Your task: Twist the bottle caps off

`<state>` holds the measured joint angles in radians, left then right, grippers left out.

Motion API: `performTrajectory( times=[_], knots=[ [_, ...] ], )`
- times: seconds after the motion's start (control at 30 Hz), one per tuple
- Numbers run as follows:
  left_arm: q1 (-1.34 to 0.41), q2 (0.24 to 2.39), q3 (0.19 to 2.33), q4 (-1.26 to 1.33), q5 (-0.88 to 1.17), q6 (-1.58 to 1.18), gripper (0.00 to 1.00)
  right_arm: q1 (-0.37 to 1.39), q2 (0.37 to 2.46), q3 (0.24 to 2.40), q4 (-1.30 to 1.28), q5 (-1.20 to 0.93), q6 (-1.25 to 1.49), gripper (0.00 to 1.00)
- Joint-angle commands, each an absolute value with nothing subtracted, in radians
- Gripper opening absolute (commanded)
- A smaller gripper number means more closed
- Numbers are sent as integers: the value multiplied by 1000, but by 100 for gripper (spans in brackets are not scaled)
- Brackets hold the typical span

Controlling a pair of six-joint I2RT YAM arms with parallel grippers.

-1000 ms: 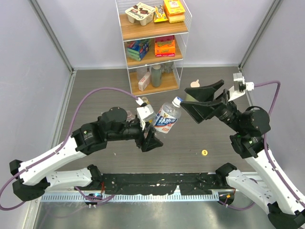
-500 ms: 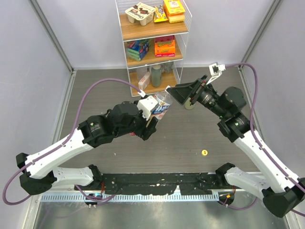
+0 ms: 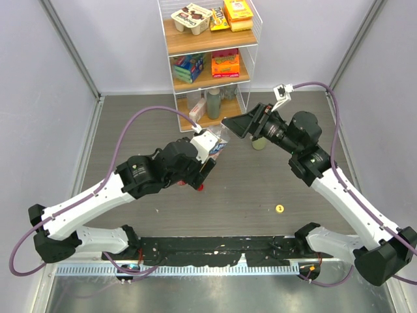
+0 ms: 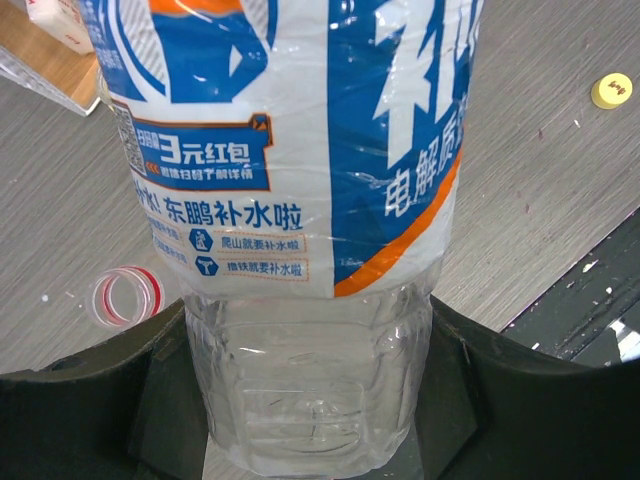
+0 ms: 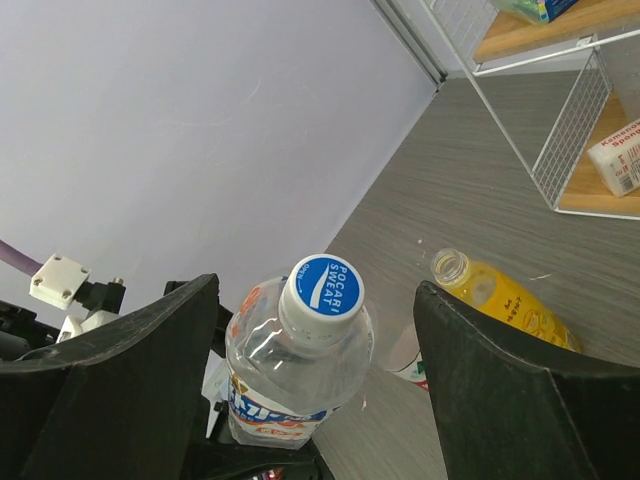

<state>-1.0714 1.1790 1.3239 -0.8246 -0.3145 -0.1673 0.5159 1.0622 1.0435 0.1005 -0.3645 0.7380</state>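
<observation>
My left gripper (image 4: 310,405) is shut on the base of the clear bottle with the blue-white label (image 4: 300,150), holding it tilted above the table (image 3: 220,141). Its white cap with a blue top (image 5: 321,289) is still on. My right gripper (image 5: 318,300) is open, one finger on each side of that cap and neither touching it; from above it sits at the bottle's top (image 3: 230,126). The yellow-orange juice bottle (image 5: 505,305) stands uncapped on the table. A yellow cap (image 3: 279,208) and a red cap (image 4: 125,297) lie loose there.
The wire rack (image 3: 208,65) of goods stands at the back centre, close behind both grippers. A pale green bottle (image 3: 259,143) stands under the right arm. Part of another clear bottle (image 5: 408,352) shows beside the juice bottle. Grey walls close in both sides.
My left arm carried the bottle back and left toward the rack. My right gripper swung left and came over the cap, its jaws a little narrower than before.
</observation>
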Motion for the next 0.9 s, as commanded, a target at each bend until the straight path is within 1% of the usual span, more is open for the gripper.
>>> performTrajectory(
  times=[0.0, 0.13, 0.33, 0.37, 0.4, 0.43, 0.47, 0.5, 0.53, 0.57, 0.6, 0.67, 0.73, 0.87],
  knots=[
    [-1069, 1181, 1377, -819, -342, -152, 0, 518, 1081, 1094, 140, -356, 761, 82],
    [-1069, 1189, 1382, -830, -337, -152, 0, 518, 1104, 1100, 140, -357, 778, 79],
    [-1071, 1192, 1379, -834, -341, -153, 0, 518, 1131, 1117, 138, -382, 793, 63],
    [-1071, 1192, 1381, -834, -342, -153, 0, 518, 1129, 1117, 141, -382, 793, 56],
    [-1069, 1192, 1382, -836, -344, -152, 0, 518, 1127, 1115, 143, -383, 795, 53],
    [-1071, 1195, 1382, -835, -348, -152, 0, 518, 1126, 1115, 144, -388, 795, 47],
    [-1071, 1195, 1382, -836, -351, -150, 0, 518, 1124, 1112, 146, -393, 795, 37],
    [-1069, 1195, 1382, -838, -351, -150, 0, 518, 1124, 1112, 147, -397, 796, 33],
    [-1071, 1198, 1382, -836, -354, -149, 0, 518, 1121, 1112, 149, -402, 795, 24],
    [-1071, 1198, 1382, -839, -354, -149, 0, 518, 1121, 1112, 149, -403, 796, 21],
    [-1069, 1197, 1382, -841, -354, -149, 0, 518, 1118, 1109, 150, -405, 795, 14],
    [-1071, 1198, 1382, -841, -354, -149, 0, 518, 1109, 1098, 166, -413, 793, 8],
    [-1072, 1198, 1382, -842, -354, -152, 0, 518, 1097, 1088, 181, -416, 793, 2],
    [-1071, 1187, 1378, -836, -338, -158, 0, 518, 1075, 1069, 210, -422, 787, 2]
  ],
)
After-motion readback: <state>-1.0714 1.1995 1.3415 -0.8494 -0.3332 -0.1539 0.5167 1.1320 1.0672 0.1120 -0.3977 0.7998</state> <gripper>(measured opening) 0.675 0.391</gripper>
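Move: The right hand, open, has the blue-topped white cap almost between its fingers: about 2 cm ahead, 2 cm left and 1 cm lower. On the table far below, the green bottle stands some 10 cm ahead and 7 cm right of that hand, the opened yellow bottle roughly 7 cm ahead and 12 cm left. From the left hand, which holds the bottle's lower end, the cap is about 9 cm ahead, 5 cm right and 11 cm up. Pinches the white cap from both sides: the right hand eases about 2.5 cm forward, down and left over it, tipping down some 5 degrees, while its fingers close until they stop on the cap, and then backs off by under a centimetre. The left hand stays in place and keeps its grip on the bottle, holding it slanted. ##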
